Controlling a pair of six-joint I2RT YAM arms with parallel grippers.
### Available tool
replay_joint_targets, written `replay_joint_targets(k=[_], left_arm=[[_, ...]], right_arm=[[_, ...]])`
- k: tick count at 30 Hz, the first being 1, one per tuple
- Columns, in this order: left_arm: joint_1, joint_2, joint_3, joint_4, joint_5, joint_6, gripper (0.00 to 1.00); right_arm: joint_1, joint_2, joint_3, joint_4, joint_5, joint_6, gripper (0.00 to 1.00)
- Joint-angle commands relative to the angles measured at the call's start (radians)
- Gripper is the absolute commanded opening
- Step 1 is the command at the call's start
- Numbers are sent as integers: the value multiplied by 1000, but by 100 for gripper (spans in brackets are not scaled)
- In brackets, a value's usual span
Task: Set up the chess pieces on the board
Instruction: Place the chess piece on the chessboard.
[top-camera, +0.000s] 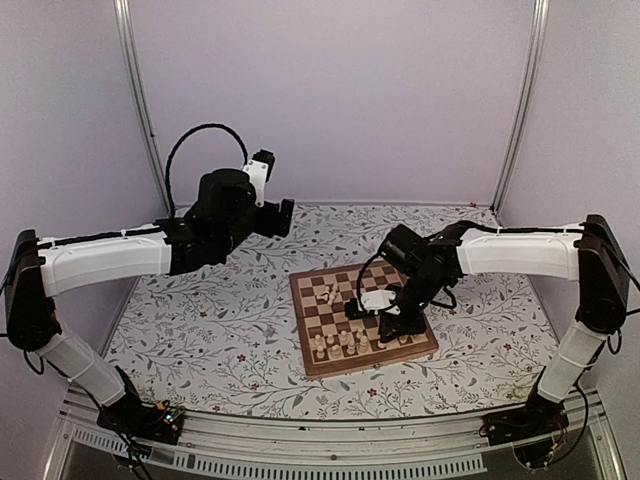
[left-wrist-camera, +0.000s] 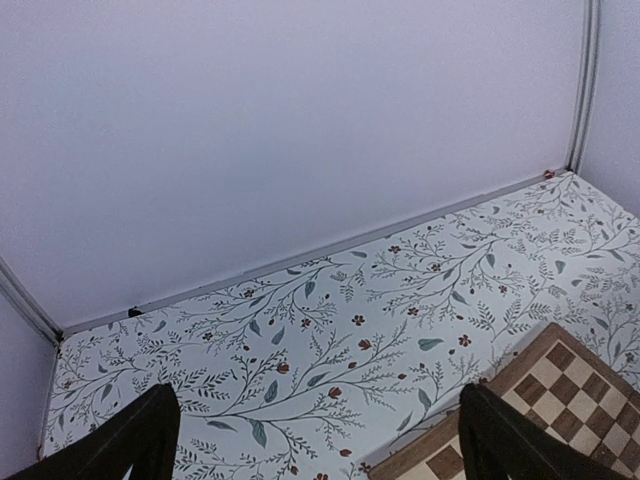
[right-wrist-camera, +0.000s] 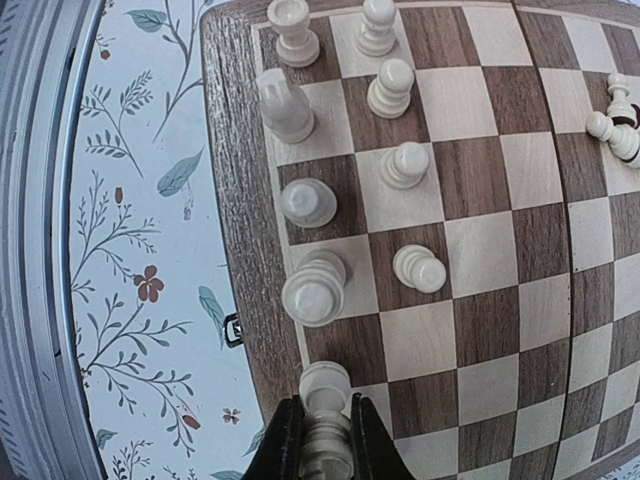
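The board (top-camera: 372, 338) lies right of the table's middle. In the right wrist view my right gripper (right-wrist-camera: 326, 445) is shut on a cream chess piece (right-wrist-camera: 325, 385), whose round base points at an edge square of the board (right-wrist-camera: 480, 330). Whether that base touches the wood I cannot tell. Several other cream pieces stand in two lines along that edge, among them one (right-wrist-camera: 315, 285) just beyond the held piece. A few more pieces (right-wrist-camera: 615, 125) lie tipped over farther in. My left gripper (left-wrist-camera: 320, 455) hangs open and empty over the floral tabletop, off the board's far left corner (left-wrist-camera: 575, 400).
The floral tabletop (top-camera: 220, 320) surrounds the board. A small metal clasp (right-wrist-camera: 233, 330) sticks out of the board's side next to the held piece. Pale walls and metal posts (top-camera: 140, 110) close in the back and sides.
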Motion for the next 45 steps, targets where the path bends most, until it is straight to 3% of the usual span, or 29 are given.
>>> replay_joint_targets(k=[1,18,32,37,40,45], left_arm=[[4,-27,4,16,2,-6,99],[4,0,22,-11,25,-8,99],[4,19,39,-39,53,-9,99],[-9,89,99,-181,87,-33,99],[-39,162,190,-340,159,-38,93],[-26,283,335,-595,429,-69,64]], right_arm=[[16,27,23,13,21,12,10],[35,62,36,47,37,34,14],[37,14,66,12,20,41,38],[14,-75,71,-14,54,21,45],[-36,-134,90,-28,66,8,48],[-166,-278,62,110,54,20,56]])
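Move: The right hand still holds a chess piece over its near-row square: the board there is roughly 5 cm below the finger pads, 1 cm left and level ahead. From that hand, the last piece of the standing row is about 4 cm left and level ahead, its front pawn some 2 cm ahead and 5 cm left; the next piece rightward is about 5 cm right, 1 cm ahead. The left hand has the lying pieces about 9 cm right, 5 cm back, 24 cm below. The right hand eases the held piece about 1 cm down and 1 cm left onto the free near-row square beside the standing row, opens its fingers to about half and lets go, then rises some 9 cm off it while drifting forward about 3 cm and tipping outward. Late on, the empty left hand sets off right and down, about 6 cm each way, towards the lying pieces, its fingers tipping down some 15 degrees and closing partway without touching anything. ##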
